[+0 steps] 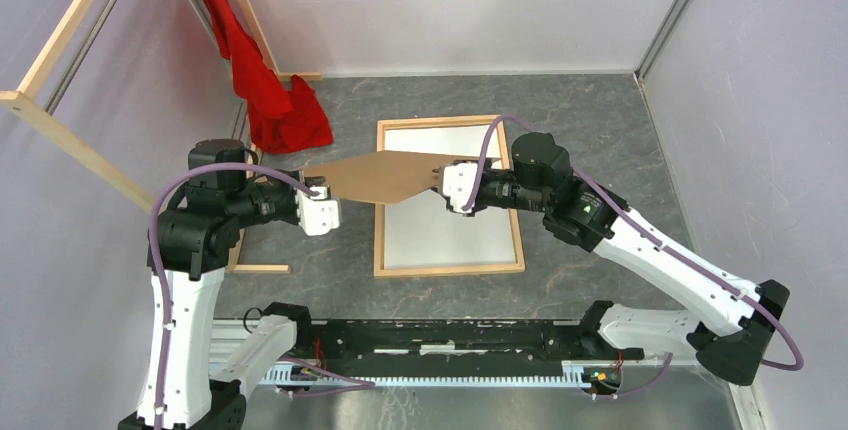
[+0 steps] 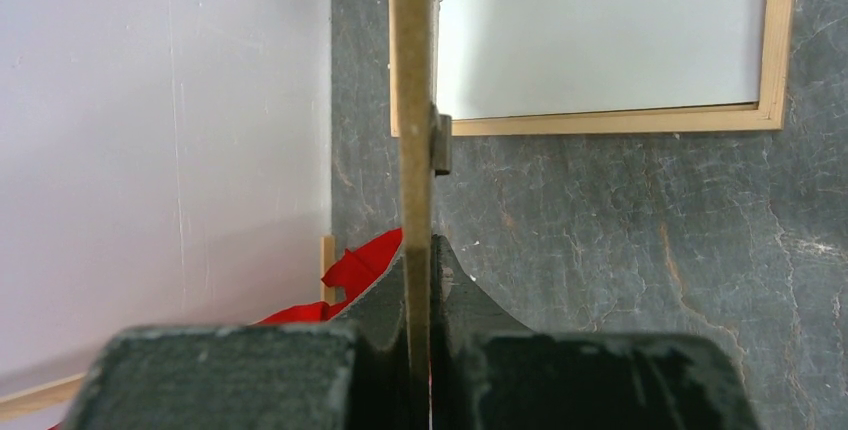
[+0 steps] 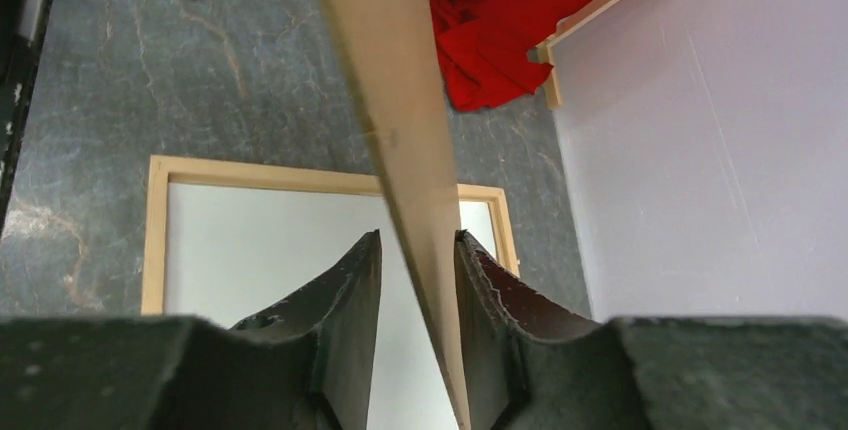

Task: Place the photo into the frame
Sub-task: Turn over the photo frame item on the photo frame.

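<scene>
The frame, thin light wood, lies flat on the grey table at centre. Inside it lies a white sheet, the photo with its plain back up. Above the frame's left part hangs a brown hardboard panel. My left gripper is shut on its left end, and the left wrist view shows the panel edge-on between the closed jaws. My right gripper straddles the panel's right end. One right finger touches the panel and a gap shows on the other side.
A red cloth lies at the back left beside long wooden rails leaning on the wall. A short wooden strip lies by the left arm. Pale walls enclose the table on three sides.
</scene>
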Robot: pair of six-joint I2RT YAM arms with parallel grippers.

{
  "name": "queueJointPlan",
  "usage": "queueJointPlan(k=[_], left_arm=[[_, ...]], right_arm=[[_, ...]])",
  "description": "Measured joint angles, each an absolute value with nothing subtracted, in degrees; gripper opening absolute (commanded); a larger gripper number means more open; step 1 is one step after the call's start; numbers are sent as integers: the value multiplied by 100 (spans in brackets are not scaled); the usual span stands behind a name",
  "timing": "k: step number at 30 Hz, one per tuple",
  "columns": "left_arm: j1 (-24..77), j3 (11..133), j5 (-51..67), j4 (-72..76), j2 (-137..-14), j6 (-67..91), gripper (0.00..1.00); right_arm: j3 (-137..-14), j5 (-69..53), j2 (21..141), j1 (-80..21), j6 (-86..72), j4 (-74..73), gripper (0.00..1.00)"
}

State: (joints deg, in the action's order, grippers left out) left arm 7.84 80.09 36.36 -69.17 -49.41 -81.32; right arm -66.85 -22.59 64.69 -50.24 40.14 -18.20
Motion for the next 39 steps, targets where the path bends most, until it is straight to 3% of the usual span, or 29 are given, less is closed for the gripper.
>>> queueJointPlan(k=[1,3,4,5,6,7,9,15,26,31,35,39], left_arm=[[784,8009,3636,-6917,-4941,-8132,2],[784,8009,3638,-6914,-4941,-8132,4],[784,8009,3636,-6912,-4941,-8130,10],[784,8009,3621,-6901,-4941,-8121,26],[766,8014,3603,-6831,-4941,-8095,53],[753,8012,3583,-6827,-4941,-8073,72],[753,8009,3642,-6532,-4906,-8038,97],[770,7741,3767,-5146,-4510,-7483,100],[775,7437,3483,-2182,-4292,-5057,100],[779,7981,2950,-2038,-4866,-4014,100],[779,8119,2593,-2231,-5354,-3457,100],[779,8023,2248,-2563,-5760,-3159,100]], right_arm=[[-6659,-2193,6471,-5024,3931,-1691,30],[-6657,-2150,6508,-5024,3859,-1553,0],[-6657,-2143,6534,-5024,3861,-1492,0],[-6657,-2152,6569,-5024,3892,-1450,0],[-6659,-2180,6611,-5024,3957,-1470,0],[-6659,-2185,6652,-5026,3959,-1479,0],[-6659,-2171,6718,-5037,3809,-1461,0],[-6659,-1918,6794,-4971,3085,-1243,0],[-7290,-1315,6713,-4519,1490,-150,0],[-8261,-854,6873,-4292,611,-403,0],[-9776,-576,7550,-3874,-360,-1138,0],[-10175,-792,7876,-3210,-1581,-1586,0]])
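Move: The right hand's still-open fingers straddle the right part of the tilted brown backing board, whose middle lies about 7 cm to its left, level and not noticeably ahead. The left hand grips the other end, with the board's middle some 12 cm to its right. The white-filled frame lies about 32 cm below the right hand, 6 cm ahead and 3 cm right; from the left hand, the red shirt's lower end is 24 cm ahead, 8 cm left and 26 cm below. Closing first, the right fingers pinch the board as the left fingers spring wide and let go. The right hand then carries it up about 20 cm, forward about 13 cm and a little right, rolling its left side upward and turning clockwise. The emptied left hand rises about 16 cm, then sinks partway while pushing forward, rolling left side down and turning counter-clockwise. ##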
